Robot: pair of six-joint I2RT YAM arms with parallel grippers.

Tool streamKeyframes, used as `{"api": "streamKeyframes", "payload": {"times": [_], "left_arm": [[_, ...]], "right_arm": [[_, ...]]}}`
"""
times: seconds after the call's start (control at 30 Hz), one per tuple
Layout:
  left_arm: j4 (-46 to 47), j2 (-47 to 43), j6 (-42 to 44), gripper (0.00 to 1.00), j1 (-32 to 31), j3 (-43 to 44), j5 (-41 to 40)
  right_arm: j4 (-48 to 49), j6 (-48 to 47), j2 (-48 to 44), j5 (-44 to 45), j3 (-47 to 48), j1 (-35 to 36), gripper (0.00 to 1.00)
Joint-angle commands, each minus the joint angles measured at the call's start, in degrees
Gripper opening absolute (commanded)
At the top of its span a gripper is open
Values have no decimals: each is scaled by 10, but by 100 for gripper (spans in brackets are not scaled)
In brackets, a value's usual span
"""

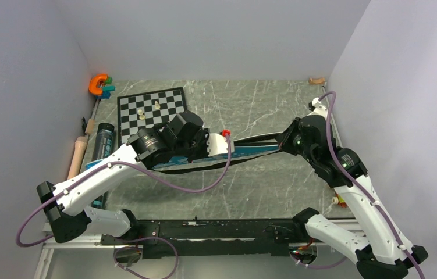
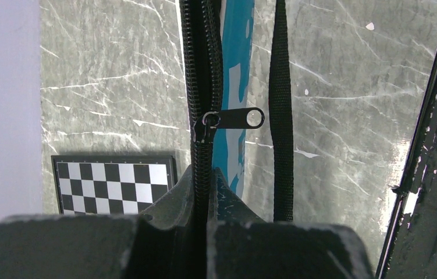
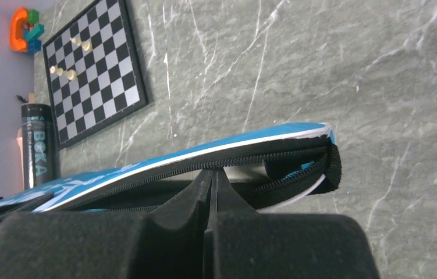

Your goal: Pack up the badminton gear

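The blue bag (image 1: 251, 149) is stretched across the middle of the table between my two grippers. My left gripper (image 1: 201, 152) (image 2: 204, 174) is shut on the bag's (image 2: 238, 52) black zipper edge, just below the metal zipper pull (image 2: 236, 118). A black strap (image 2: 280, 110) runs alongside. My right gripper (image 1: 283, 142) (image 3: 213, 172) is shut, its tips right under the upper zipper edge of the bag's (image 3: 146, 163) gaping end; I see nothing between them. The black tube (image 1: 103, 142) (image 3: 38, 145) lies at the left by a beige racket handle (image 1: 78, 156). No shuttlecocks are in view.
A chessboard (image 1: 152, 110) (image 3: 93, 64) with small pale pieces lies at the back left, near an orange clamp (image 1: 98, 84) (image 3: 19, 29). Another beige handle end (image 1: 317, 81) sits in the back right corner. Grey walls close three sides, and a black rail (image 1: 216, 229) runs along the near edge.
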Motion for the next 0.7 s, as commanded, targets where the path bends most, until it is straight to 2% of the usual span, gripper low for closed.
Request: {"api": "streamKeyframes", "payload": {"times": [0.0, 0.13, 0.2, 0.3, 0.43, 0.67], "left_arm": [[56, -22, 6, 0, -2, 30, -6], [67, -21, -4, 0, -2, 28, -22], [80, -20, -14, 0, -1, 26, -30], [101, -17, -29, 0, 2, 25, -63], [106, -12, -56, 0, 12, 40, -63], [104, -7, -70, 0, 15, 53, -50]], "right_arm": [[-17, -38, 7, 35, 97, -2, 12], [-20, -56, 32, -29, 172, -1, 44], [-12, -48, 35, -98, 179, -2, 53], [37, -22, 16, -195, 143, -1, 57], [114, 32, -16, -280, 50, -1, 57], [358, 129, -26, -417, -128, -2, 54]]}}
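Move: Some 18 cm left of the right hand, 2 cm nearer the bases and 3 cm lower, hangs the zipper pull. The right fingers are shut in the bag's mouth, the racket handle roughly 2 cm straight beneath them; the bag's free end is about 6 cm to their right, 2 cm farther out. The black strap runs some 5 cm back of the zipper pull and 3 cm below it. From the left hand, the zipper pull is about 3 cm right, level in reach and height. Coming free of the bag's mouth, the right hand rises about 10 cm with its fingers opening to over half, then arcs left and back and sinks again towards the zipper pull, ending 9 cm farther left; it turns counter-clockwise and rolls its left side up, some 35 degrees in all. The left hand keeps its pinch on the zipper, easing forward and up a couple of centimetres with a slight counter-clockwise turn. ##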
